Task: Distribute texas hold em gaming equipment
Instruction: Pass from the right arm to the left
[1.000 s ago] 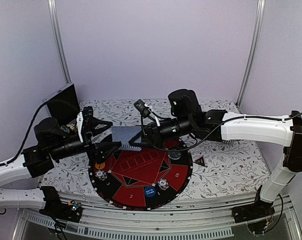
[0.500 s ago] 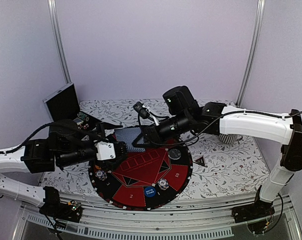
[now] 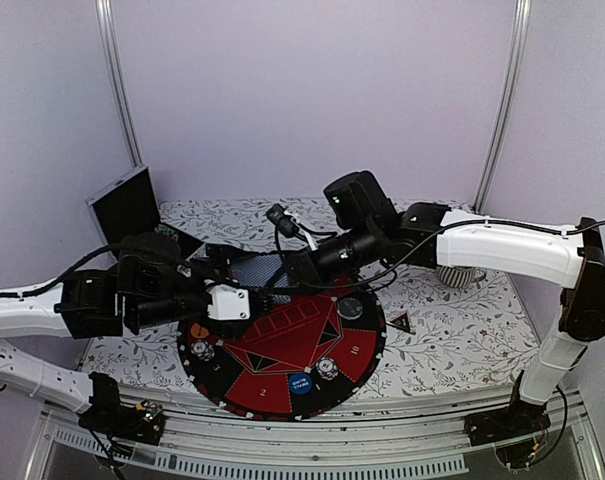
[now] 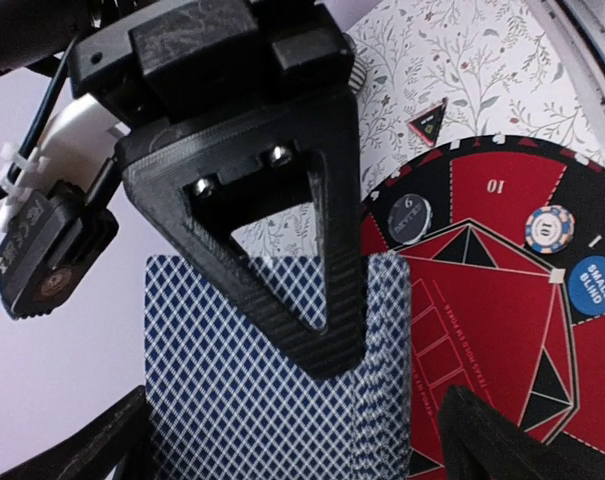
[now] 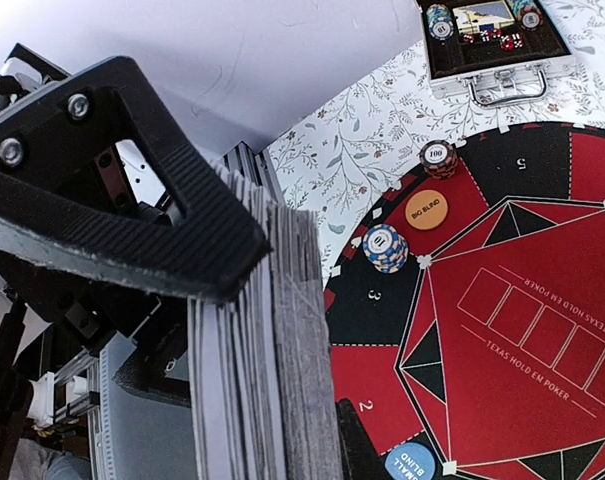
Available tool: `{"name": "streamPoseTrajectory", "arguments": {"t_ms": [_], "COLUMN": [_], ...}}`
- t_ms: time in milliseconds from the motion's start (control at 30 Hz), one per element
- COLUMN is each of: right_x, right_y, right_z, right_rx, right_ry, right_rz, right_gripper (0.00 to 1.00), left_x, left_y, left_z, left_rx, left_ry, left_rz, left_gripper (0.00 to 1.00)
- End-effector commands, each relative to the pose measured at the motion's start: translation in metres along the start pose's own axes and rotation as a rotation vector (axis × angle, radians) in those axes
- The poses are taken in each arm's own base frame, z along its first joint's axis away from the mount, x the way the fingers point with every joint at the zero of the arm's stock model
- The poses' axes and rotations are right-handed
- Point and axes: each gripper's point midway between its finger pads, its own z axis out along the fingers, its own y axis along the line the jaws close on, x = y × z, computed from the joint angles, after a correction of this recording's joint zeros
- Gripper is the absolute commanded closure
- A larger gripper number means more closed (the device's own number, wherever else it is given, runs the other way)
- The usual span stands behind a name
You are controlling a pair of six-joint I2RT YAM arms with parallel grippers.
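Note:
My right gripper (image 5: pixel 272 330) is shut on a thick deck of playing cards (image 5: pixel 267 360), seen edge-on in the right wrist view. In the left wrist view the deck's blue diamond-patterned back (image 4: pixel 242 390) faces me, with a black finger (image 4: pixel 282 240) of the right gripper across it. My left gripper (image 4: pixel 302 455) stands open, its fingers on either side of the deck's lower part without visibly touching it. From above, both grippers (image 3: pixel 250 290) (image 3: pixel 274 274) meet at the deck (image 3: pixel 254 270), over the far left edge of the round red-and-black poker mat (image 3: pixel 282 395).
The mat carries chip stacks (image 3: pixel 202 350) (image 3: pixel 327 368) (image 5: pixel 438 158), a black chip (image 3: pixel 350 308), an orange big-blind button (image 3: pixel 199 330) and a blue small-blind button (image 3: pixel 300 382). A triangle marker (image 3: pixel 400 322) lies right of it. Behind are an open case (image 5: pixel 492 45) and a ribbed cup (image 3: pixel 460 275).
My left arm has swung in from the left and turned, bringing its open fingers down around the deck. The right arm has kept hold of the deck and shifted slightly left.

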Motion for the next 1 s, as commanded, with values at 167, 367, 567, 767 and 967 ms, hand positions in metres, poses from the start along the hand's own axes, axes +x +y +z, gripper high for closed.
{"name": "streamPoseTrajectory", "arguments": {"t_ms": [167,367,567,767,967], "right_x": [-0.02,-0.018,-0.017,-0.013,-0.012], "right_y": [0.015,0.016,0.016,0.018,0.022], "right_z": [-0.007,-0.007,-0.006,-0.003,-0.001], "right_rx": [-0.036,-0.045,-0.05,-0.076,-0.1], "right_ry": [-0.046,-0.041,-0.036,-0.013,-0.005], "right_rz": [-0.024,-0.024,-0.022,-0.02,-0.025], "right_gripper": [0.98,0.98,0.98,0.98,0.91], "left_x": [0.008,0.02,0.023,0.024,0.018], "left_y": [0.007,0.033,0.033,0.032,0.025], "left_z": [0.014,0.019,0.024,0.025,0.026], "left_rx": [-0.031,-0.147,-0.123,-0.113,-0.071], "left_ry": [0.066,0.122,0.132,0.137,0.101], "left_rz": [0.0,0.023,-0.007,-0.026,-0.039], "left_gripper": [0.02,0.03,0.16,0.24,0.33]}}
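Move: The card deck, upright in the right hand's grip, has its middle about 4 cm ahead of the left hand and 2 cm to its right, level with it, between the open fingers. From the right hand the deck's middle lies about 3 cm left and 1 cm lower. On the mat some 24 cm below the left hand, the big blind button is about 15 cm left and 6 ahead, the small blind 7 right and 7 back, the dealer button 17 right and 10 ahead. The left hand eases forward about 3.5 cm onto the deck, fingers wide and straddling its two side edges, turning some 7 degrees counter-clockwise, then stops there and closes by roughly a quarter of its opening until the fingertips meet those edges. The right hand keeps its pinch across the deck's faces and, once the left has come up, shifts forward about 1 cm with the deck as if pushed along. ##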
